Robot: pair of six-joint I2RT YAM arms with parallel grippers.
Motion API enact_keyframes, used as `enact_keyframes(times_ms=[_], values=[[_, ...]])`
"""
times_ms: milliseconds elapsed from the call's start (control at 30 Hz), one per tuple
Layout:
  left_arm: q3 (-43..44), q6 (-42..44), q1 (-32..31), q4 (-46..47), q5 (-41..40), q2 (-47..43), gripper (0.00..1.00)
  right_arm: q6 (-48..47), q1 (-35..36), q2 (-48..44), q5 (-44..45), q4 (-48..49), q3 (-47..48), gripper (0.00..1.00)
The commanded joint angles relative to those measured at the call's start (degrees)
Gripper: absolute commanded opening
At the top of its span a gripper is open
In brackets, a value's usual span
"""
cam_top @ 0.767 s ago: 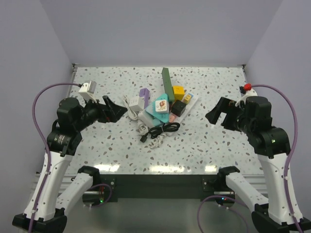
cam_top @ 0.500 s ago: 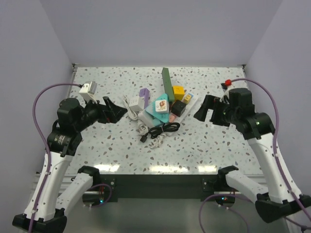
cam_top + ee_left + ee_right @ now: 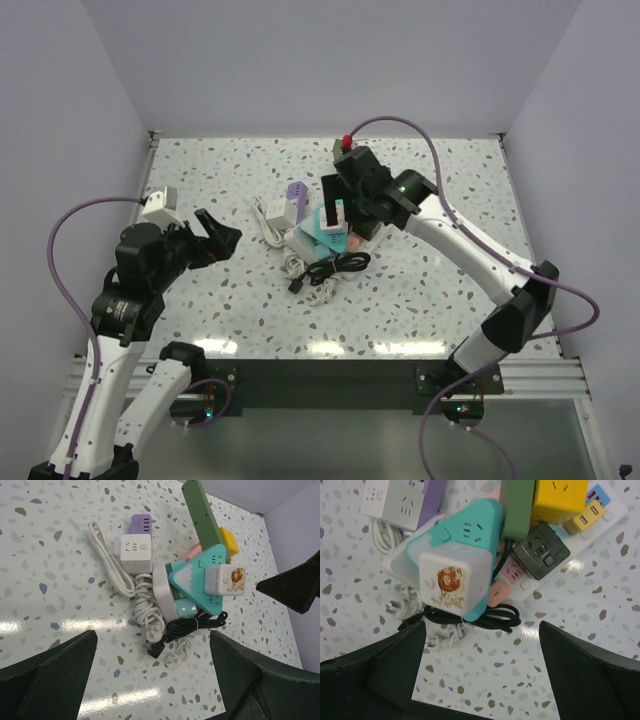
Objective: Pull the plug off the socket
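The plug is a white cube with a tiger picture [image 3: 447, 585], seated in a teal triangular socket [image 3: 475, 535] in the pile at mid-table. Both show in the left wrist view, the plug [image 3: 226, 579] on the socket [image 3: 195, 577]. My right gripper [image 3: 340, 210] hangs open directly above them, jaws wide; in its wrist view the gripper [image 3: 482, 675] has the plug just beyond the gap, a little left of centre, and part of the black cable, the end of a white cord and bare table between the fingers. My left gripper [image 3: 222, 235] stands open to the left of the pile, facing it; in its wrist view the black cable's plug and a white cord show between its jaws [image 3: 152, 680].
Packed around the socket are a long green power strip [image 3: 517, 505], a yellow cube [image 3: 559, 500], a black cube socket [image 3: 541, 551], a white and pink strip [image 3: 512, 577], a purple strip [image 3: 141, 524] and a white cube [image 3: 135, 554]. A coiled black cable [image 3: 495, 620] and white cords [image 3: 107, 562] lie in front.
My right arm has swung from the table's right side leftward and forward to hang over the pile. The left arm has drawn back a little. Both grippers stayed open.
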Motion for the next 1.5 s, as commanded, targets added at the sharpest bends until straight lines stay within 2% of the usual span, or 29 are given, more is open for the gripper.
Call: enact_keyframes(times_ms=[0,233,333,433,667,700,800,833,900,933,967,1033,1067,1200,1333,1400,1467], values=[[-2.44,-3.06,-0.23,-2.25,-3.47,-1.72,1.00,0.44,3.16,5.21,10.66,-0.31,7.85,0.98],[-4.74,-4.56,-0.23,-2.17,-5.22,-2.43,1.00,3.33,6.15,18.66,17.34,-4.88,18.49,0.98],[-5.09,-4.73,-0.23,-2.43,-5.75,-2.43,1.00,7.02,6.15,24.46,22.10,-11.47,24.03,0.98],[-5.61,-4.91,-0.23,-2.78,-6.19,-2.78,1.00,8.95,6.06,27.29,22.80,-14.20,26.67,0.93],[-7.55,-5.70,-0.23,-2.87,-5.93,-3.49,1.00,13.35,6.06,28.96,20.34,-16.40,23.52,0.76],[-7.64,-5.79,-0.23,-2.96,-5.93,-3.57,1.00,13.80,6.06,28.53,20.34,-15.97,22.82,0.69],[-8.16,-5.87,-0.23,-2.87,-5.67,-3.84,1.00,13.72,6.06,25.45,19.99,-13.24,19.30,0.58],[-8.25,-5.88,-0.23,-2.87,-5.58,-3.75,1.00,13.36,6.06,25.01,19.73,-12.98,18.77,0.47],[-8.87,-5.96,-0.23,-2.43,-5.05,-3.75,1.00,13.01,5.71,25.00,18.77,-13.32,18.41,0.33],[-8.95,-5.96,-0.23,-2.08,-4.27,-3.75,1.00,12.84,5.62,24.83,17.98,-14.02,19.28,0.11],[-8.87,-5.96,-0.23,-1.38,-3.56,-3.66,1.00,12.49,5.36,24.22,17.36,-14.55,19.64,0.01],[-8.61,-4.91,-0.23,-0.15,-0.07,-2.87,1.00,9.78,5.36,21.07,13.85,-12.55,17.82,0.00],[-8.34,-3.78,-0.23,1.60,1.61,-2.44,1.00,8.54,5.36,16.44,12.10,-8.71,16.41,0.00],[-7.20,-1.31,-0.23,6.00,11.45,2.82,1.00,1.69,4.75,3.67,-3.51,0.55,7.71,0.00],[-5.71,2.03,-0.40,9.87,21.99,8.19,1.00,-2.44,4.66,-1.88,-11.97,1.18,2.87,0.00],[-3.87,4.93,-0.49,10.49,23.16,10.82,1.00,-5.17,4.57,-3.81,-14.36,0.65,1.63,0.00],[-2.55,6.60,-0.49,12.58,27.71,12.41,1.00,-6.93,4.66,-5.05,-16.13,0.21,-0.39,0.00]])
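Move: The white tiger-print plug lies about 4 cm ahead of the right gripper, 4 cm to its left and 8 cm below. The teal triangular socket is under the plug, a bit to its left; the black cable coil lies roughly 10 cm nearer the base than the plug, and a white socket block some 12 cm to the plug's left. From the left gripper the plug is about 12 cm ahead, 23 cm right and 12 cm lower. Bring the right gripper forward-left and down onto the tiger-print plug, dipping its left side some 20 degrees, and close on the plug's sides; then, keeping the pinch, roll back and pull up about 11 cm and back towards the base. Sink the open left gripper, then swing it right towards the lifted pair, tipping its fingers down and turning clockwise. ##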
